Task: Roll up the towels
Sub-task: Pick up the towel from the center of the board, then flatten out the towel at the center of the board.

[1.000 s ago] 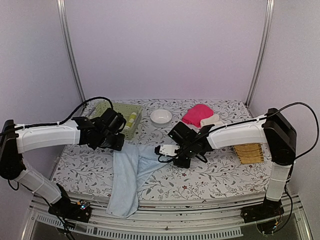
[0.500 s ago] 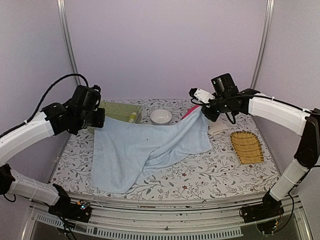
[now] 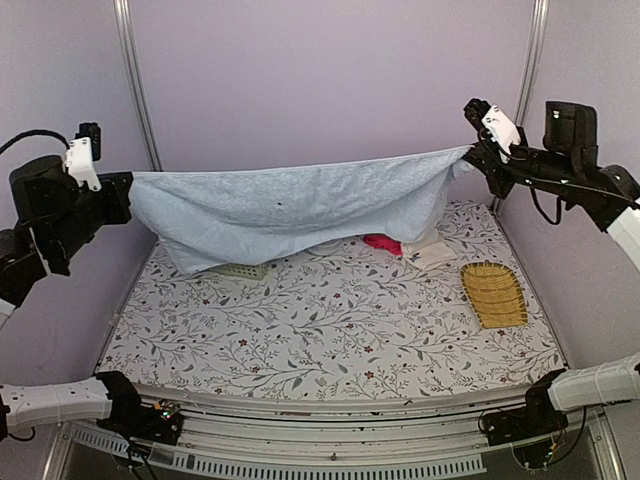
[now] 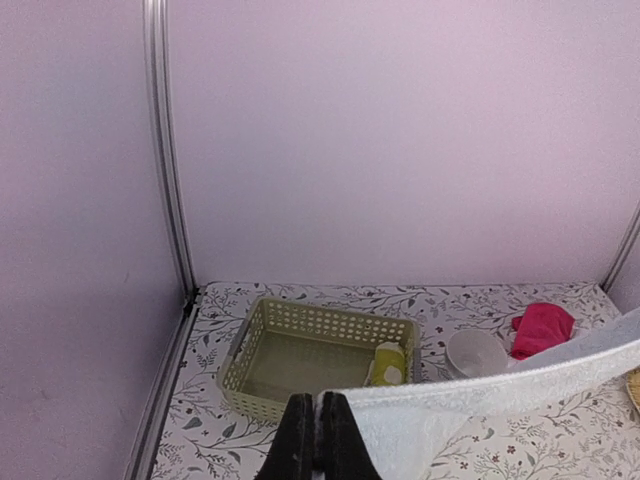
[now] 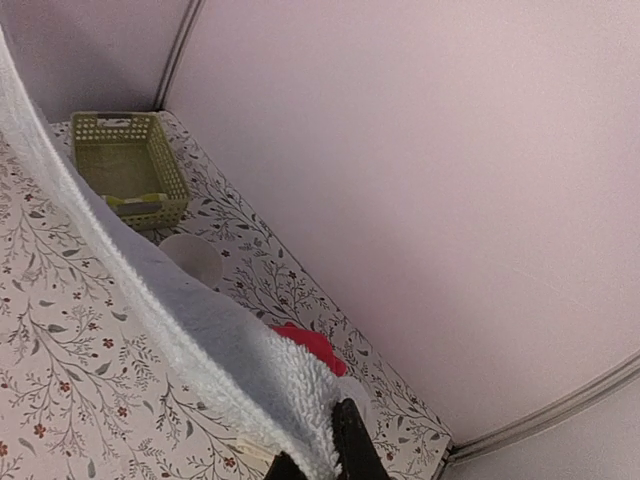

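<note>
The very large pale blue towel (image 3: 290, 205) hangs stretched in the air above the table, sagging in the middle. My left gripper (image 3: 122, 192) is shut on its left corner, and the towel (image 4: 470, 395) runs off to the right from the left gripper (image 4: 318, 415). My right gripper (image 3: 476, 156) is shut on the right corner, high at the back right. In the right wrist view the fluffy towel (image 5: 150, 290) ends between the fingers of the right gripper (image 5: 322, 455). A pink towel (image 3: 382, 243) and a cream-white towel (image 3: 433, 256) lie under it. A yellow-green towel (image 4: 388, 362) lies rolled in the basket.
A pale green plastic basket (image 4: 262, 345) sits at the back left, mostly behind the towel in the top view. A white bowl (image 4: 476, 352) stands beside it. A yellow woven tray (image 3: 494, 294) lies at the right. Metal posts (image 3: 140, 100) rise at the back corners.
Both arms have risen and spread apart, lifting the blue towel from the table, where it hung over the front edge, into a taut span in the air.
</note>
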Controlling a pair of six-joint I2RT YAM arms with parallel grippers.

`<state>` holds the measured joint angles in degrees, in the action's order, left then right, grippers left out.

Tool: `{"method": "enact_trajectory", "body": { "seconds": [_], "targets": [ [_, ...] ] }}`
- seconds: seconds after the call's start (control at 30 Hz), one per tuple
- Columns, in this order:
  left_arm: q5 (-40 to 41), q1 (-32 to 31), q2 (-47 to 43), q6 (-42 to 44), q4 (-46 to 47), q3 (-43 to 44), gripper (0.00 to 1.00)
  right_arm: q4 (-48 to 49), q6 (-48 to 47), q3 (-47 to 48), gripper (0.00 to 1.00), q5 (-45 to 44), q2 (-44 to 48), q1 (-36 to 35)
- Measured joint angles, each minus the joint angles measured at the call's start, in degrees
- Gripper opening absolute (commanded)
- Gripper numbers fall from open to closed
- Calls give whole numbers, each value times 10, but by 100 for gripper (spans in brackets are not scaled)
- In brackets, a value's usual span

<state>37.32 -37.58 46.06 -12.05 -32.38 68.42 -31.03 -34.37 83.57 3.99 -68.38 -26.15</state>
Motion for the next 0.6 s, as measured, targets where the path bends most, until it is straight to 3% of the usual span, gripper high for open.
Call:
{"method": "enact_trajectory", "body": {
  "seconds": [0.17,0.27,0.47,0.6],
  "targets": [
    [-89,0,-125,21,26,-84,0,-56,-9,-88,4,140,155,27],
    [-144,0,-167,12,17,-108,0,-117,-20,-122,4,220,200,50],
    [-222,0,-232,-22,2,-107,0,-226,-52,-128,5,347,206,68],
    [-200,0,-187,-43,0,-92,0,-229,-53,-130,6,370,183,68]
  ]
}}
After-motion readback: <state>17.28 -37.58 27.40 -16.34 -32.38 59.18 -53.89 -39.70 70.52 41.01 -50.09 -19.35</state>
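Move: High above the board, both hands already hold the light blue towel by its upper corners. Board centre lies about 41 cm below the left hand, level with it fore and aft and 30 cm right; the basket is 27 cm ahead and 3 cm right. From the right hand, board centre is 7 cm back, 22 cm left and 41 cm down; the pink towel is 24 cm ahead and 4 cm left, the wicker mat 3 cm ahead and 16 cm right. Swinging the stretched towel back towards the bases, both hands keep their pinch on its corners. The right goes fast, some 16 cm back while sinking 7 cm after a slight rise, turning counter-clockwise and tipping down; the left draws back about 9 cm at nearly constant height, turning some 20 degrees clockwise, then eases forward a little. ##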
